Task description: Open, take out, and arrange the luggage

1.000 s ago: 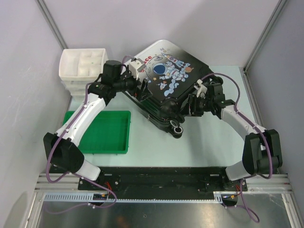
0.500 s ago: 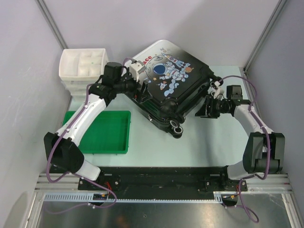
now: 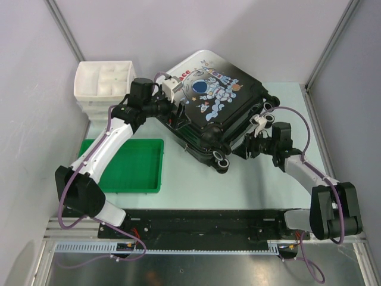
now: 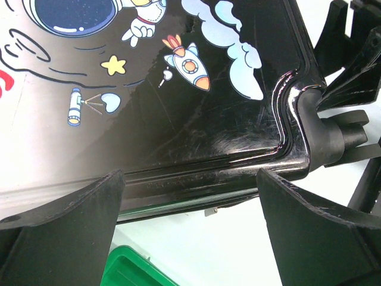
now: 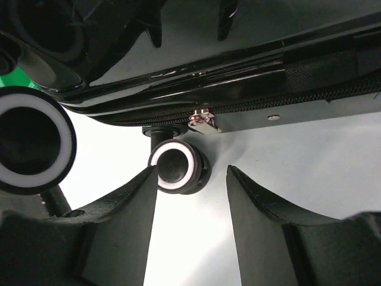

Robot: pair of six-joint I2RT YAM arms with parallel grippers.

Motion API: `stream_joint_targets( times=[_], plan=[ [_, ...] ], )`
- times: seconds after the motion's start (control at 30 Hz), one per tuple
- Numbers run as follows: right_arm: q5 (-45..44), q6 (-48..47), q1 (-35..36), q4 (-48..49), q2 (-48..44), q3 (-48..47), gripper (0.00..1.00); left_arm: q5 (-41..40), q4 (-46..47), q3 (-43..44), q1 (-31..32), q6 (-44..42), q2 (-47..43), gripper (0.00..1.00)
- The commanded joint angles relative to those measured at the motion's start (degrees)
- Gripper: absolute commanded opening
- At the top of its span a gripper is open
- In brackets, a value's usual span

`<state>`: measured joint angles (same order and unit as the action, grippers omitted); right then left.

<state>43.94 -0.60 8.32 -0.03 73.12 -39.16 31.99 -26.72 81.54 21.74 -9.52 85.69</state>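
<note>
The luggage [image 3: 208, 98] lies closed and flat on the table, astronaut picture up, its wheels toward the near right. My left gripper [image 3: 174, 112] hovers over its left edge, open wide; in the left wrist view the fingers [image 4: 59, 229] straddle the glossy shell edge [image 4: 196, 173] without touching it. My right gripper [image 3: 242, 149] is low at the wheel end, open with nothing held. In the right wrist view a small white-ringed wheel [image 5: 177, 165] sits just past its fingertips, under the zipper line with a metal zipper pull [image 5: 202, 120].
A white compartmented box [image 3: 104, 83] stands at the back left. A green tray [image 3: 128, 167] lies left of the luggage, its corner showing below my left gripper [image 4: 128, 271]. Grey walls close in both sides. A larger wheel [image 5: 30, 140] is at left.
My right arm pulled back from the luggage's right side, then swung down toward the near wheel corner. Its jaws opened wider, then began closing again. The left arm and luggage stayed put.
</note>
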Motion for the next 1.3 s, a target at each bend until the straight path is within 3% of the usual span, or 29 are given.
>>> stream_joint_targets(
  times=[0.0,0.2,0.43,0.57,0.6,0.77,0.93,1.13,1.27],
  plan=[
    [-0.6,-1.2,1.3,17.6,1.1,3.7,0.55,2.1,0.6,1.8,0.1,0.6,-0.8,0.96],
    [-4.3,0.0,4.8,26.8,2.0,6.7,0.55,2.0,0.6,1.8,0.1,1.0,-0.9,0.96],
    [-10.5,-0.3,7.8,31.4,6.0,6.8,0.44,1.7,0.8,2.4,0.1,2.5,-0.4,0.96],
    [-11.3,0.3,7.0,32.1,6.6,6.8,0.27,1.1,0.9,2.3,-0.2,3.6,0.3,0.96],
    [-11.3,2.4,6.5,31.6,6.4,6.8,0.18,1.2,1.0,2.4,-0.9,4.4,0.6,0.96],
    [-11.9,3.3,2.3,26.8,5.7,4.4,0.0,0.3,0.9,4.3,-3.4,5.3,3.2,0.94],
    [-8.1,0.8,-3.0,22.7,7.3,2.3,0.0,-0.3,1.0,6.0,-4.0,4.6,4.8,0.94],
    [-12.1,-5.5,-7.3,22.1,10.5,-2.0,0.0,-1.3,1.0,6.4,-4.3,2.6,5.7,0.93],
    [-10.1,-7.2,-7.9,23.9,13.9,-4.6,0.0,5.1,0.5,8.7,-3.3,-5.6,3.4,0.98]
  ],
)
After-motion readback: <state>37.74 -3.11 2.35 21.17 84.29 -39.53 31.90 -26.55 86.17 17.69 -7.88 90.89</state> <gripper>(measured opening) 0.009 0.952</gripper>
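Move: For the half-open right hand, the zipper pull on the suitcase's near-right side lies about 3 cm ahead, 3 cm left and 1 cm below. The near upper wheel is some 7 cm left and 2 cm back, the near lower wheel about 5 cm left, 1 cm back and 6 cm below. The far wheels stand roughly 12 cm ahead and 10 cm right. From the left hand, the pull is about 17 cm right, 4 cm back and 13 cm below. Forward and left about 4 cm, sinking slightly while the fingers tip up some 10 degrees, the right hand reaches the zipper pull and shuts on it. It then drags the pull forward and right about 9 cm along the seam towards the far wheels, turning some 10 degrees clockwise. Late on, the open left hand shifts some 4 cm forward and a little left over the suitcase lid. ##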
